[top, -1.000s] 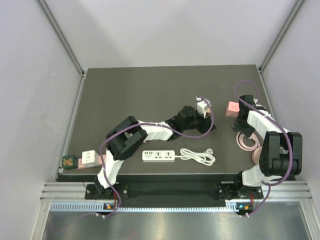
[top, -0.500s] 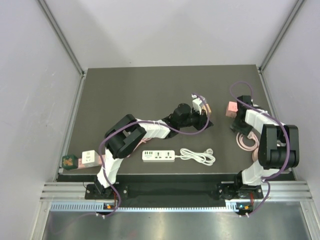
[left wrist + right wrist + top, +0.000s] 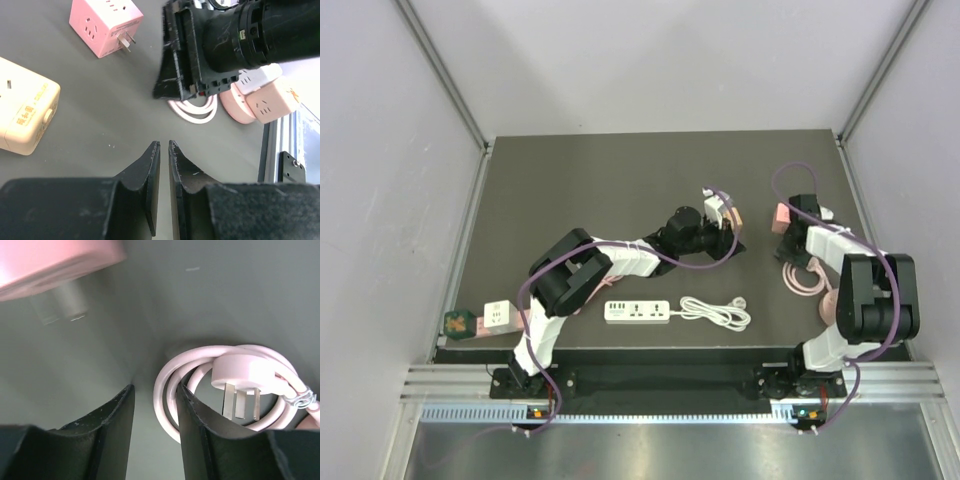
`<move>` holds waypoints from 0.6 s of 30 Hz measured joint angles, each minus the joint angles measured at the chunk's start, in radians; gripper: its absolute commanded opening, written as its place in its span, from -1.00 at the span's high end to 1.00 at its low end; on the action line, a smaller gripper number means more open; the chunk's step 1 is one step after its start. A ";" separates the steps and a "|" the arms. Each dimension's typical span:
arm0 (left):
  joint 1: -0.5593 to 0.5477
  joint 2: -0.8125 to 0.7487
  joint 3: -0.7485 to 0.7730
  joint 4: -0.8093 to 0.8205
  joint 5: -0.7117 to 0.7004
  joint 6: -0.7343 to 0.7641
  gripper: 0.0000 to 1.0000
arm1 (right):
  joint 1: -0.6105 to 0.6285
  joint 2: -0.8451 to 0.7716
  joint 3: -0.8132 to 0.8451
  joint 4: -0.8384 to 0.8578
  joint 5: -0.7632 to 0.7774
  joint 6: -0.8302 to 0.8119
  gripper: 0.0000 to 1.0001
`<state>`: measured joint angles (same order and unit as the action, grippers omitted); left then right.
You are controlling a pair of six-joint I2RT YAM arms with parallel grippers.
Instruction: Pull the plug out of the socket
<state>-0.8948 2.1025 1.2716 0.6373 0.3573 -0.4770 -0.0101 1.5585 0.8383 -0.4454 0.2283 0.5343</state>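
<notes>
The plug is a pink cube [image 3: 106, 25] with bare prongs, lying on the dark table [image 3: 600, 190] apart from the cream socket block [image 3: 22, 120]. From above, the pink cube [image 3: 781, 216] is right of centre and the socket block [image 3: 719, 208] is near the middle. My left gripper [image 3: 164, 146] hovers over bare table just right of the socket block, its jaws almost together and empty; from above it [image 3: 734, 242] lies below the block. My right gripper [image 3: 154, 390] is open just short of the blurred cube [image 3: 50, 260], holding nothing.
A coiled pink cable [image 3: 170, 385] with a round pink plug [image 3: 245, 375] lies against my right finger, beside a round pink socket [image 3: 255, 100]. A white power strip [image 3: 637, 312] and its white cord [image 3: 715, 312] lie near the front. Another cream cube [image 3: 498, 316] sits front left.
My right gripper has moved left across the table and its jaws have narrowed. The left gripper and the socket block have shifted slightly left.
</notes>
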 measured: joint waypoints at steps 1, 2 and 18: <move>0.001 0.000 -0.001 0.000 0.001 0.000 0.66 | 0.017 -0.002 -0.002 0.011 -0.011 0.002 0.22; 0.002 0.000 -0.003 0.000 0.002 0.000 0.67 | 0.037 -0.005 -0.005 0.023 -0.021 0.004 0.22; 0.023 -0.031 -0.074 0.068 0.002 -0.018 0.70 | 0.249 -0.105 0.035 -0.144 -0.170 0.062 -0.47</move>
<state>-0.8719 2.0720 1.1980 0.7052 0.3592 -0.4953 0.2394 1.4540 0.8730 -0.5892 0.0582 0.5961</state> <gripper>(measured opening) 0.152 0.622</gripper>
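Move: The right hand is low over the table at the outer-left rim of the pink cord coil, whose middle lies about 4 cm to its right and 5 cm back. The pink cube adapter stands some 11 cm straight ahead, the tan adapter roughly 15 cm left and 10 cm ahead, and the round pink adapter about 10 cm right and 13 cm back. From the idle left hand the coil is around 20 cm right, 2 cm back and 11 cm below. With its right-side finger already on the coil's rim, the right hand drags the pink cord coil quickly to the left, about 10 cm, across the table towards the left hand, twisting some 15 degrees counter-clockwise and easing back a little near the end. It then opens its fingers wider and lifts about 3 cm, coming free of the cord. ##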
